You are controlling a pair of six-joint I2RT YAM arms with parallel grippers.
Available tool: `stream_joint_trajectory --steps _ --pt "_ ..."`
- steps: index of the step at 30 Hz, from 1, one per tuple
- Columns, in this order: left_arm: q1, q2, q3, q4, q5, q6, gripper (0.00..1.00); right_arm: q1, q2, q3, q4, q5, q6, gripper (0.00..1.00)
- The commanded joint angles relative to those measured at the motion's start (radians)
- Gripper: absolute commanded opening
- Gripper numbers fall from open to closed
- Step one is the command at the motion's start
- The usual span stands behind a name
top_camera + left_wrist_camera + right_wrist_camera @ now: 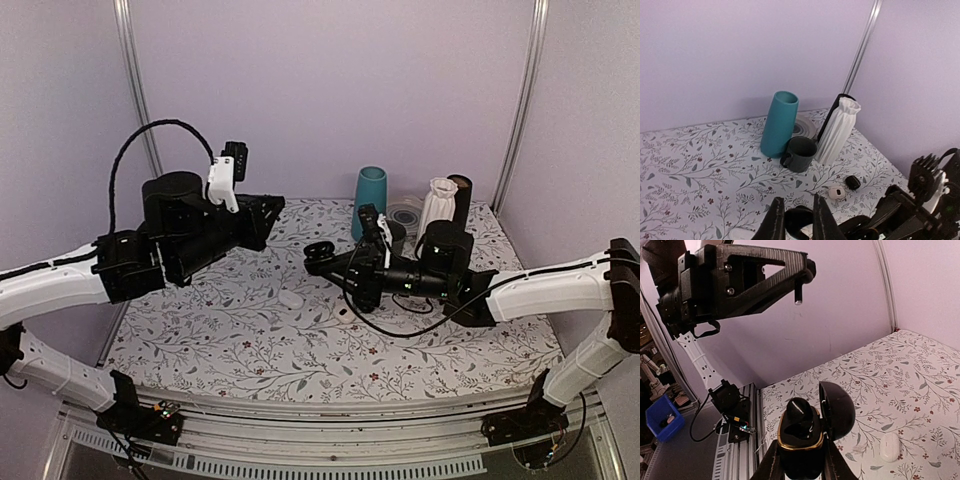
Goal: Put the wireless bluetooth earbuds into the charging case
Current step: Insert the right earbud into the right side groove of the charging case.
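Observation:
My right gripper [802, 462] is shut on the black charging case [799, 452], held above the table with its lid [838, 410] swung open to one side. One dark earbud [801, 409] sits in the gold-rimmed case. The top view shows that case [319, 255] at the tip of my right gripper [332, 262], mid-table. My left gripper [270, 213] hangs higher and to the left, apart from the case. It is shut on a dark earbud [797, 222] between its fingers [776, 217]. That earbud's stem [798, 294] pokes down from the left gripper [807, 271].
A teal vase [779, 125], a dark mug [801, 154] and a white ribbed vase [837, 131] stand at the back. A small white case [835, 191] and a small black one [853, 182] lie on the floral cloth. A white oval case [291, 298] lies below the grippers.

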Motion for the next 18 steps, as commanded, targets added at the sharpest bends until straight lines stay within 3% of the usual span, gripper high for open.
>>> stream_joint_trajectory --steps 1,10,18 --pt "-0.031 -0.041 -0.017 0.173 0.146 0.178 0.01 -0.002 0.053 0.082 0.081 -0.146 0.06 0.03" --pt "-0.067 -0.053 -0.036 0.256 0.297 0.297 0.01 -0.001 0.107 0.2 0.065 -0.186 0.147 0.03" --pt "-0.103 0.0 -0.011 0.248 0.318 0.374 0.0 0.018 0.116 0.267 0.056 -0.22 0.204 0.03"
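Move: Hanging stem-down from the left fingers, the earbud is still short of the open charging case, which lies about 8 cm to the left hand's right, 3 cm back and 7 cm below. The right hand holds the case; the earbud is some 9 cm to its left, 3 cm ahead and 7 cm up. On the table some 33 cm below the left hand, a white pill-shaped case lies about 9 cm ahead and 2 cm right, and a small round white box 5 cm ahead and 13 cm right. Swinging back, right and up by about 10 cm in all, the left hand carries the earbud towards the charging case, turning clockwise some 20 degrees with its fingertips tipping up; its rise eases out at the end. The right hand brings the case to meet it, rising about 6 cm and moving left 3.5 cm with a slight counter-clockwise turn. Both keep their grips. ##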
